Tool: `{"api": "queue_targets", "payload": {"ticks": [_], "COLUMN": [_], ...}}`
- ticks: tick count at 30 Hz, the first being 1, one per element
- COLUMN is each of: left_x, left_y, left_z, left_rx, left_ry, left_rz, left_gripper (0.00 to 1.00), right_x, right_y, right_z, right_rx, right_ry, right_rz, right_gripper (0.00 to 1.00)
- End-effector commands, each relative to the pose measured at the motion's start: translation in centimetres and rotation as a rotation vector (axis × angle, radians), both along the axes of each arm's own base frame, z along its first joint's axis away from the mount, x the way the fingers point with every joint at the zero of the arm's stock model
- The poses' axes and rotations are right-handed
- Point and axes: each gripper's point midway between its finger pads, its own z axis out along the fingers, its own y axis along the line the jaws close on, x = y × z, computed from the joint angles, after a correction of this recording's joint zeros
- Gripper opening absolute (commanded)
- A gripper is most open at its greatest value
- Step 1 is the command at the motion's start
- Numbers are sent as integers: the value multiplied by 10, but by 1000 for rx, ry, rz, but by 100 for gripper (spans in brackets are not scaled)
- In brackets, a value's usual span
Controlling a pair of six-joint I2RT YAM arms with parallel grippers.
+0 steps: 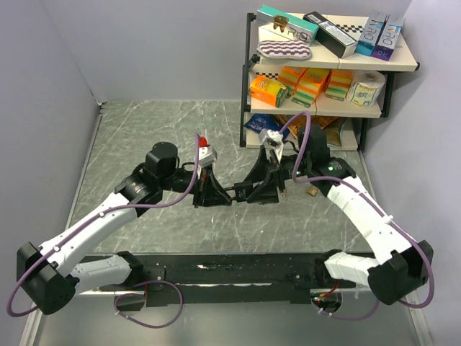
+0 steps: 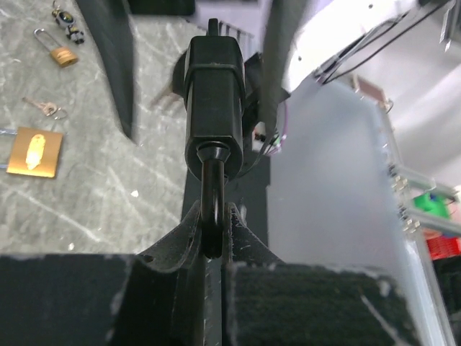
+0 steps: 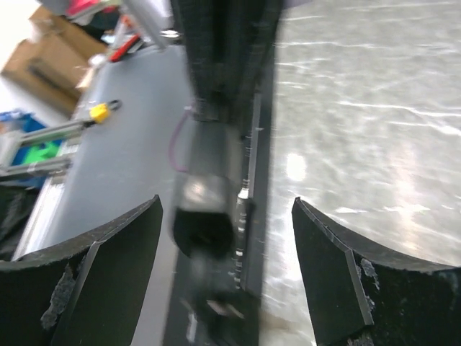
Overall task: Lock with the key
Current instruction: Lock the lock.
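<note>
A black padlock (image 2: pixel 214 94) hangs above the table between the two arms (image 1: pixel 234 190). My left gripper (image 2: pixel 214 216) is shut on its dark shackle (image 2: pixel 212 180), and shows at centre in the top view (image 1: pixel 207 193). A short dark stub (image 2: pixel 212 26) sticks out of the lock's far end; I cannot tell whether it is the key. My right gripper (image 3: pixel 227 209) faces the lock's end (image 3: pixel 209 216) with its fingers wide open on either side, touching nothing. That view is blurred. In the top view the right gripper (image 1: pixel 261 191) sits right of the lock.
On the marble table lie a small brass padlock (image 2: pixel 63 55), a loose key (image 2: pixel 45 107) and a square brass padlock. A shelf (image 1: pixel 328 63) of boxes stands at the back right. A black rail (image 1: pixel 230 274) runs along the near edge.
</note>
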Motion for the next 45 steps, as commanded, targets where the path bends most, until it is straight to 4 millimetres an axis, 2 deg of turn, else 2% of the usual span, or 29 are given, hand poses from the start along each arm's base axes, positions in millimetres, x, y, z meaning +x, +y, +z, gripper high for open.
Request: {"api": "queue_targets", "payload": {"ticks": [1,6,9,13,19,20,23,34,45], "left_x": [-9,-11,-10,-6,-2,-2,0,9,18], "left_y": [7,8,9,10,11,11,13,23,39], "left_z": [29,30,27,21,14,14,10,2,-2], "left_rx": [-74,-76,-65,-51,-35,-36,-25,-13,6], "left_ry": [-186,-178,-176,-162,-144,-145,-138,-120,-107], "left_rz": [-53,-48,-46,-36,-30,-31,-24,-9,36], "left_gripper": [1,1,1,1,1,1,1,1,1], "right_x": [12,16,13,8,4,4,4,18,31], "right_y": [-10,-13,-15,-18,-22,-22,-24,-46,-53], "right_z": [5,2,1,-1,-4,-5,-4,-5,-7], "right_rx": [-10,-20,-21,-33,-50,-52,-57,-45,-44], "right_ry": [-80,-106,-119,-157,-184,-185,-183,-116,-96], "right_rz": [-20,-22,-9,0,6,5,-5,-78,-128], "right_gripper": [81,78,66,44,24,15,1,0,0]}}
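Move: The black padlock's key sticks out of the end of its body: its head lies about 7 cm to the right of the right hand, level front to back and some 1 cm higher, while the open fingers still straddle the body, whose middle is about 2 cm left of the hand. The big brass padlock lies on the table some 10 cm right, 6 cm ahead and 22 cm below. For the left hand, holding the shackle, that key head is about 12 cm right, 1 cm ahead, 2 cm lower. The right hand backs off the black padlock's body towards the key head, going about 4.5 cm to its right, with some 2 cm forward and a slight net sink, its wide-open fingers closing in stages until they shut and pinch the key's head. Meanwhile the left hand keeps its grip on the shackle and carries the padlock about 2.5 cm left and as far down, easing a little forward, so that the two hands draw apart along the line of the key. ##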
